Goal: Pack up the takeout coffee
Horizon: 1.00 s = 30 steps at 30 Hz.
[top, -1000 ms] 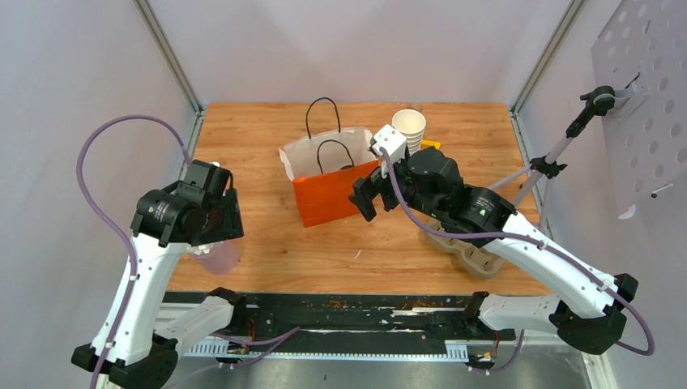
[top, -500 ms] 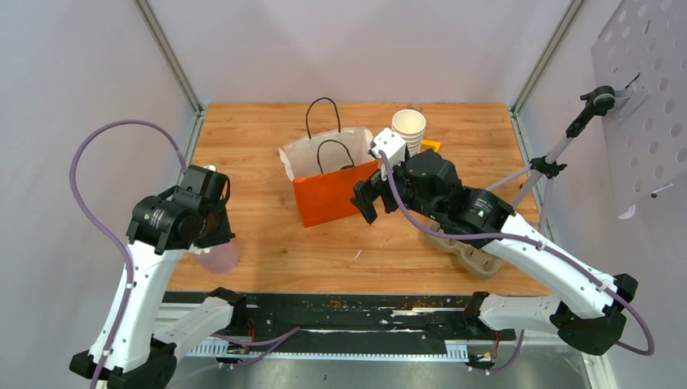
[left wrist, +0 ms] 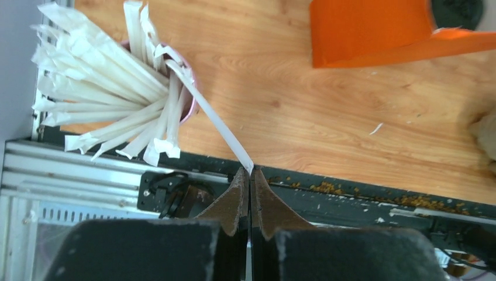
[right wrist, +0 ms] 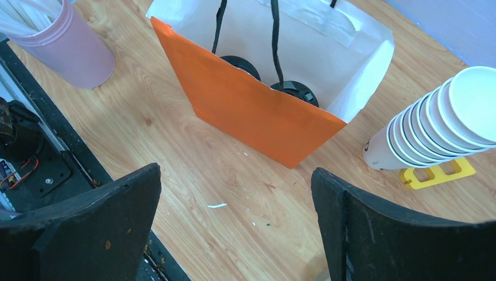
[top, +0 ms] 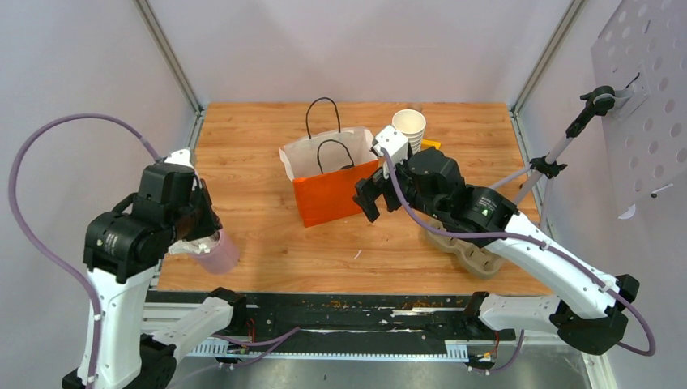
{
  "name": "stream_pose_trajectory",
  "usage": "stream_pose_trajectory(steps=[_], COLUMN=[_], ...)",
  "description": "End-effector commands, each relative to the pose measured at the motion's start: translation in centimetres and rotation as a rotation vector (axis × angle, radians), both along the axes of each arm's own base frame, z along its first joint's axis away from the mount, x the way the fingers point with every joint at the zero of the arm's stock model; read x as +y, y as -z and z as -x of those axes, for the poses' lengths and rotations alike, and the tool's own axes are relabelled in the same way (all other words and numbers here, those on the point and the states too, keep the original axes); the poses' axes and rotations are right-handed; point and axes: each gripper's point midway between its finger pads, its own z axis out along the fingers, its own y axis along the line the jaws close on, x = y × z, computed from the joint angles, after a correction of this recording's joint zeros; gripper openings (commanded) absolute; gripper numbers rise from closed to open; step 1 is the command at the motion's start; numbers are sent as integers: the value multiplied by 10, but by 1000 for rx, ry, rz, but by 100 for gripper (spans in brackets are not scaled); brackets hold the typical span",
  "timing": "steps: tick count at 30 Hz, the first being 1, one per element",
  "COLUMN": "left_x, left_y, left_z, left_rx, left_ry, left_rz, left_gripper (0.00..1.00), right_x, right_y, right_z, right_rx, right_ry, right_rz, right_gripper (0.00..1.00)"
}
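Observation:
The orange paper bag [top: 332,194] stands open mid-table. In the right wrist view the bag [right wrist: 257,117] holds two takeout coffee cups, of which only the black lids [right wrist: 240,63] [right wrist: 298,93] show. My right gripper [right wrist: 234,222] is open and empty, hovering over the table in front of the bag; it also shows in the top view [top: 364,198]. My left gripper [left wrist: 250,172] is shut on the end of a white paper-wrapped straw [left wrist: 216,126]. The straw's other end still rests in the pink cup [left wrist: 190,105].
The pink cup [top: 219,253] full of wrapped straws [left wrist: 105,88] stands at the near left edge. A tall stack of lidless white cups [top: 409,130] and a yellow piece [right wrist: 436,172] stand behind the bag. A cardboard cup carrier [top: 470,251] lies under my right arm. A stand [top: 559,154] is at the right.
My left arm has risen and swung left and toward the near edge above the pink cup, with the straw in its fingers. The right arm has not moved.

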Motion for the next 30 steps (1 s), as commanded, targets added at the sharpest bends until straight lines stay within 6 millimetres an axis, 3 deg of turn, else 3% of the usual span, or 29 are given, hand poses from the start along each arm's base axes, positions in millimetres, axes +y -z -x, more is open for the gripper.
stream_pose_trajectory(steps=[1,13,20,26,30], left_x=[-3,-29,-62,-105,-111], left_y=[-33,-108,-147,-149,-132], left_z=[-1,-5,-22,-44,-69], left_rx=[-88,-306,-484,-514,-496], left_ry=[51,149,277,447,444], left_rz=[19,180,316,432,408], left_gripper=[0,0,0,0,0], right_x=[-6,-8,-12,-24,-29], right_y=[-22,-40,-47,-53,-54], right_z=[-8,-12,-9,-7,-4], right_rx=[-43,-40,-35,-48,-50], right_ry=[47,101,115,142,147], right_rz=[-29,-87,-111,-106,-111], right_gripper=[100,100,100,100,100])
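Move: Roughly 21 cm ahead of the left hand and 28 cm to its right stands the orange bag, its middle some 22 cm lower. The straw cup is close by, about 4 cm ahead and 7 cm left of that hand, 25 cm below; the paper cups stand about 18 cm beyond the bag and 20 cm to its right. For the right hand, the bag is about 14 cm ahead, 11 cm left and 23 cm below. Drawing the already pinched straw up out of the straw cup, the left hand climbs about 12 cm first, then swings right some 9 cm and a little forward, above the table on the bag's side. The shut fingers keep their hold while the wrist tips up and turns clockwise, aiming the straw at the bag. The open, empty right hand rises about 3 cm. ##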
